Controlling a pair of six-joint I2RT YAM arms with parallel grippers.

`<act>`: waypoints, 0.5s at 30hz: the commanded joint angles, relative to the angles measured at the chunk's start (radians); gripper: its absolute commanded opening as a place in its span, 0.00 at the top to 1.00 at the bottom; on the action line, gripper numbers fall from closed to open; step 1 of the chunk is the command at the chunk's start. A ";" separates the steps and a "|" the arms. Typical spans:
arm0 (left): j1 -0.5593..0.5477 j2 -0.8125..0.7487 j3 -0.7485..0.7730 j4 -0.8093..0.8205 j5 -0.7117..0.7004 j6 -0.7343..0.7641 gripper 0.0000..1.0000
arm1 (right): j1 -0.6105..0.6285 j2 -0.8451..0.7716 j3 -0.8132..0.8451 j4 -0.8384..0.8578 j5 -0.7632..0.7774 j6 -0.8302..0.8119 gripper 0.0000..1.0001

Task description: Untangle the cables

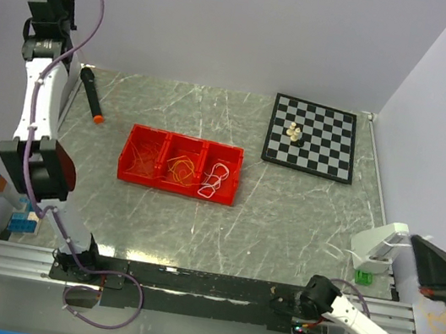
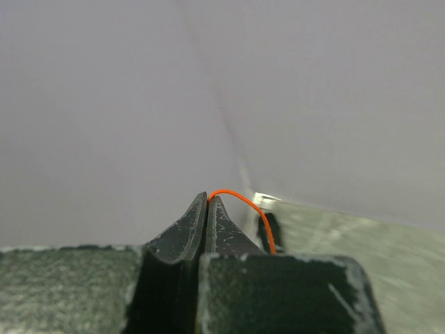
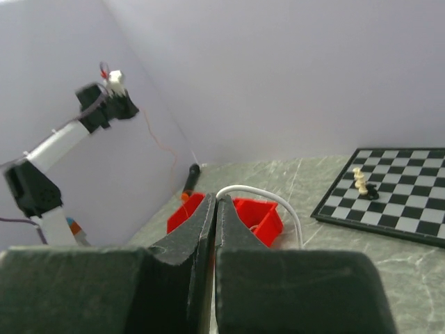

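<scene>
My left gripper (image 2: 208, 197) is raised high by the back-left wall, its jaws shut on a thin orange cable (image 2: 245, 201) that curves off to the right and down. The right wrist view shows that cable (image 3: 157, 139) hanging below the raised left arm (image 3: 104, 111). My right gripper (image 3: 215, 198) is at the table's right edge (image 1: 361, 248), shut on a white cable (image 3: 274, 196) that arcs right and down. The red three-compartment tray (image 1: 173, 186) holds a red clump (image 1: 146, 158), an orange-yellow clump (image 1: 180, 168) and a white clump (image 1: 217, 179).
A chessboard (image 1: 321, 145) with a few pieces (image 1: 295, 133) lies at the back right. A black marker with an orange tip (image 1: 91, 94) lies at the back left. Coloured blocks (image 1: 21, 219) sit off the table's left edge, a green block (image 1: 363, 278) at the right edge.
</scene>
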 commanded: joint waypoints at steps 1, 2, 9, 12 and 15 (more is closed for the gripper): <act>-0.010 -0.154 0.019 -0.094 0.248 -0.139 0.99 | 0.055 -0.332 -0.144 0.114 -0.015 0.015 1.00; -0.020 -0.159 0.050 -0.143 0.326 -0.175 0.99 | 0.067 -0.329 -0.186 0.159 -0.020 0.013 1.00; -0.122 -0.235 0.263 -0.276 0.513 -0.312 0.99 | 0.137 -0.234 -0.349 0.382 -0.052 -0.010 1.00; -0.148 -0.249 0.361 -0.271 0.507 -0.341 0.99 | 0.143 -0.177 -0.378 0.421 -0.058 -0.001 1.00; -0.153 -0.294 0.352 -0.192 0.484 -0.360 0.99 | 0.144 -0.139 -0.427 0.459 -0.066 0.018 1.00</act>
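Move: The red box lies about 16 cm back and 36 cm to the right of the left hand, some 38 cm below. The microphone is roughly 7 cm ahead and 3 cm right of that hand, equally low. From the right hand the red box is about 30 cm ahead and 48 cm left, 40 cm down; the chessboard is 48 cm ahead and 10 cm left, and the white stand some 9 cm ahead and 6 cm right, both nearly as low. Both hands keep their shut grip on their cables, held well above the table. The left sweeps the orange cable right by nearly 20 cm while rising about as much and drawing back 10, turning some 35 degrees clockwise. The right carries the white cable about 10 cm left and a little forward, dipping slightly, towards the red box's side, then slows almost to a stop. ##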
